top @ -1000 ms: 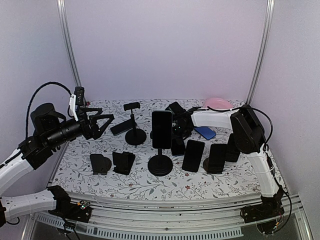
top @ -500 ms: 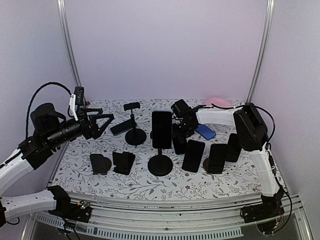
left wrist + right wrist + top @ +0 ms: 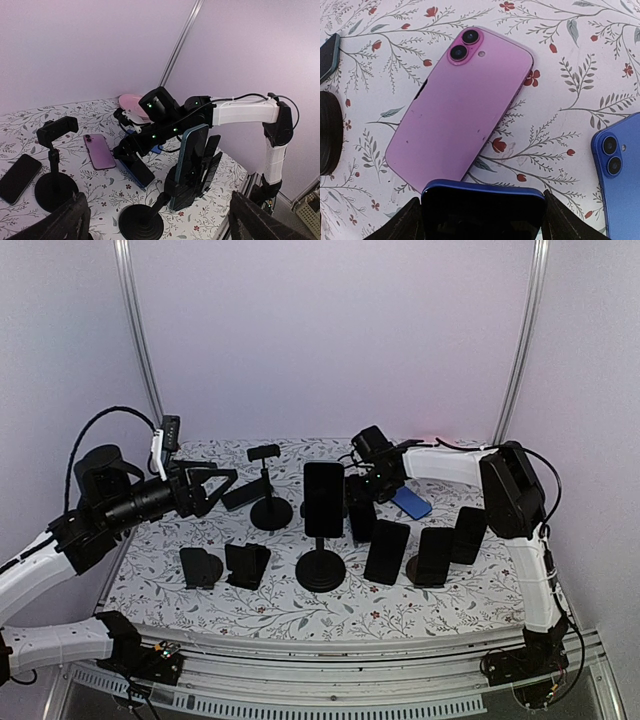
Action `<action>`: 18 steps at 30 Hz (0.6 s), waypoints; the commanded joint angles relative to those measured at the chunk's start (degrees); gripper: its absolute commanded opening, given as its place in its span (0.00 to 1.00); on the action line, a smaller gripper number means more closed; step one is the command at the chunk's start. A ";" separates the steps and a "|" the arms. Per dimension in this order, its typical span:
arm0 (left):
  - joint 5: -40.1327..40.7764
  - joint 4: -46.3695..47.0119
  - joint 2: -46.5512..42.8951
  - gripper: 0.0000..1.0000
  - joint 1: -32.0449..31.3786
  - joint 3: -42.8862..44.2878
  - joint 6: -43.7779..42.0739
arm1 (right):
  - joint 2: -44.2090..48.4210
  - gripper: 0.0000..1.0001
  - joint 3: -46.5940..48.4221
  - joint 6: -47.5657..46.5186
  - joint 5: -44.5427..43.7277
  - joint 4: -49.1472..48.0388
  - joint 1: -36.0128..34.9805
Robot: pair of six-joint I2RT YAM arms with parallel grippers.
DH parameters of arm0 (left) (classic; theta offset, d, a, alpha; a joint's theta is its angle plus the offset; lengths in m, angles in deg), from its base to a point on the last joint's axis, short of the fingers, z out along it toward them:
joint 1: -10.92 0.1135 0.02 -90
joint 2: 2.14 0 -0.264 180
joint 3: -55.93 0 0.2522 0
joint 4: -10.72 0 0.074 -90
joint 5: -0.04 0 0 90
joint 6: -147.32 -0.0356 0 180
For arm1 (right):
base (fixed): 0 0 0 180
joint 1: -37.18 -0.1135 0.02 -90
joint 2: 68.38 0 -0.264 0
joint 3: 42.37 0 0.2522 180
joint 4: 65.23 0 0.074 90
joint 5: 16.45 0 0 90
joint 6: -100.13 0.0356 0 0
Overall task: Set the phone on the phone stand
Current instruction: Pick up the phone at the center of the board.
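My right gripper (image 3: 482, 212) is shut on the upper edge of a blue-rimmed phone (image 3: 482, 207) with a dark screen. In the top view this phone (image 3: 361, 520) hangs below the right gripper (image 3: 374, 484), just right of the tall stand (image 3: 321, 565) that carries a phone. An empty clamp-top phone stand (image 3: 267, 490) rises left of the middle. The left gripper (image 3: 216, 485) hovers open above the table's left side, holding nothing. From the left wrist view, the held phone (image 3: 137, 170) tilts above the cloth behind the loaded stand (image 3: 192, 170).
A pink phone (image 3: 460, 105) lies face down under the right gripper, a blue one (image 3: 620, 170) to its right, a black one (image 3: 240, 496) by the clamp stand. Two small stands (image 3: 224, 566) sit front left. Three propped phones (image 3: 430, 552) stand front right. A pink plate (image 3: 435, 446) sits at the back.
The right gripper has lifted and drawn back toward the rear right with the phone in its grip. The left gripper has shifted slightly right.
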 commanded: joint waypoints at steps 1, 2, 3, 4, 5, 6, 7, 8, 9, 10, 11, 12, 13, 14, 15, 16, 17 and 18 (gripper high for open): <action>-1.22 3.02 0.82 0.96 0.57 0.17 1.91 | 5.30 0.65 0.20 0.43 0.50 -2.25 0.27; -1.15 3.08 1.07 0.96 0.44 0.42 2.02 | 5.69 0.65 0.20 0.51 0.45 -2.39 0.36; -1.05 3.16 1.29 0.96 0.32 0.72 2.02 | 6.14 0.65 0.20 0.52 0.33 -2.55 0.47; -1.03 3.30 1.58 0.96 0.15 1.06 2.04 | 6.52 0.65 0.20 0.66 0.14 -2.71 0.56; -0.78 3.39 1.87 0.96 0.00 1.34 2.09 | 6.85 0.65 0.24 0.66 0.08 -2.85 0.59; -0.58 3.44 2.21 0.96 -0.13 1.75 2.09 | 7.16 0.65 0.28 0.73 -0.10 -2.86 0.73; -0.42 3.49 2.53 0.96 -0.36 2.16 2.08 | 7.50 0.65 0.37 0.85 -0.25 -3.02 0.82; -0.18 3.65 3.00 0.96 -0.61 2.54 2.03 | 7.91 0.65 0.37 0.87 -0.47 -3.26 0.89; 0.20 3.77 3.40 0.96 -0.79 2.94 2.04 | 8.32 0.65 0.37 0.87 -0.84 -3.36 1.02; 0.33 3.99 3.78 0.96 -1.03 3.44 2.02 | 8.88 0.65 0.45 0.94 -1.13 -3.47 1.00; 0.43 4.19 4.27 0.96 -1.18 3.83 2.01 | 9.32 0.65 0.50 0.99 -1.49 -3.56 1.10; 0.64 4.30 4.79 0.96 -1.46 4.26 1.94 | 9.75 0.65 0.54 0.97 -1.76 -3.68 1.13; 0.81 4.37 5.26 0.95 -1.71 4.63 1.83 | 10.10 0.65 0.67 1.03 -2.08 -3.69 1.11; 1.07 4.47 5.66 0.96 -1.92 4.95 1.73 | 10.48 0.65 0.72 1.05 -2.36 -3.74 1.15; 1.30 4.70 6.02 0.96 -2.17 5.16 1.65 | 10.83 0.64 0.67 0.93 -2.56 -3.68 1.18; 1.56 4.90 6.27 0.95 -2.39 5.34 1.66 | 11.15 0.64 0.60 0.89 -2.69 -3.67 1.20; 1.70 5.14 6.47 0.95 -2.55 5.50 1.66 | 11.60 0.64 0.44 0.88 -2.83 -3.67 1.22; 1.95 5.27 6.63 0.95 -2.71 5.66 1.58 | 12.05 0.64 0.19 0.95 -3.07 -3.75 1.19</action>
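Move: The right hand already pinches the phone by its sides near the far end; the phone's middle is about 6 cm back and 2 cm below that hand. The pink phone lies some 7 cm ahead and 6 cm left, the blue phone about 13 cm right and level, both roughly 4 cm below; a phone leaning on a low stand is about 17 cm back, 4 cm right. From the empty left hand the held phone is some 20 cm ahead, 26 cm right and 29 cm below. The right hand lifts almost straight up by about 7.5 cm, gaining speed from the start and creeping only slightly forward, away from the board, while its wrist tips up a little (under 10 degrees) and its fingers keep their pinch on the phone's sides. Meanwhile the open left hand drifts some 2.5 cm to the right, forward and finally up, on the side towards the held phone, touching nothing. ##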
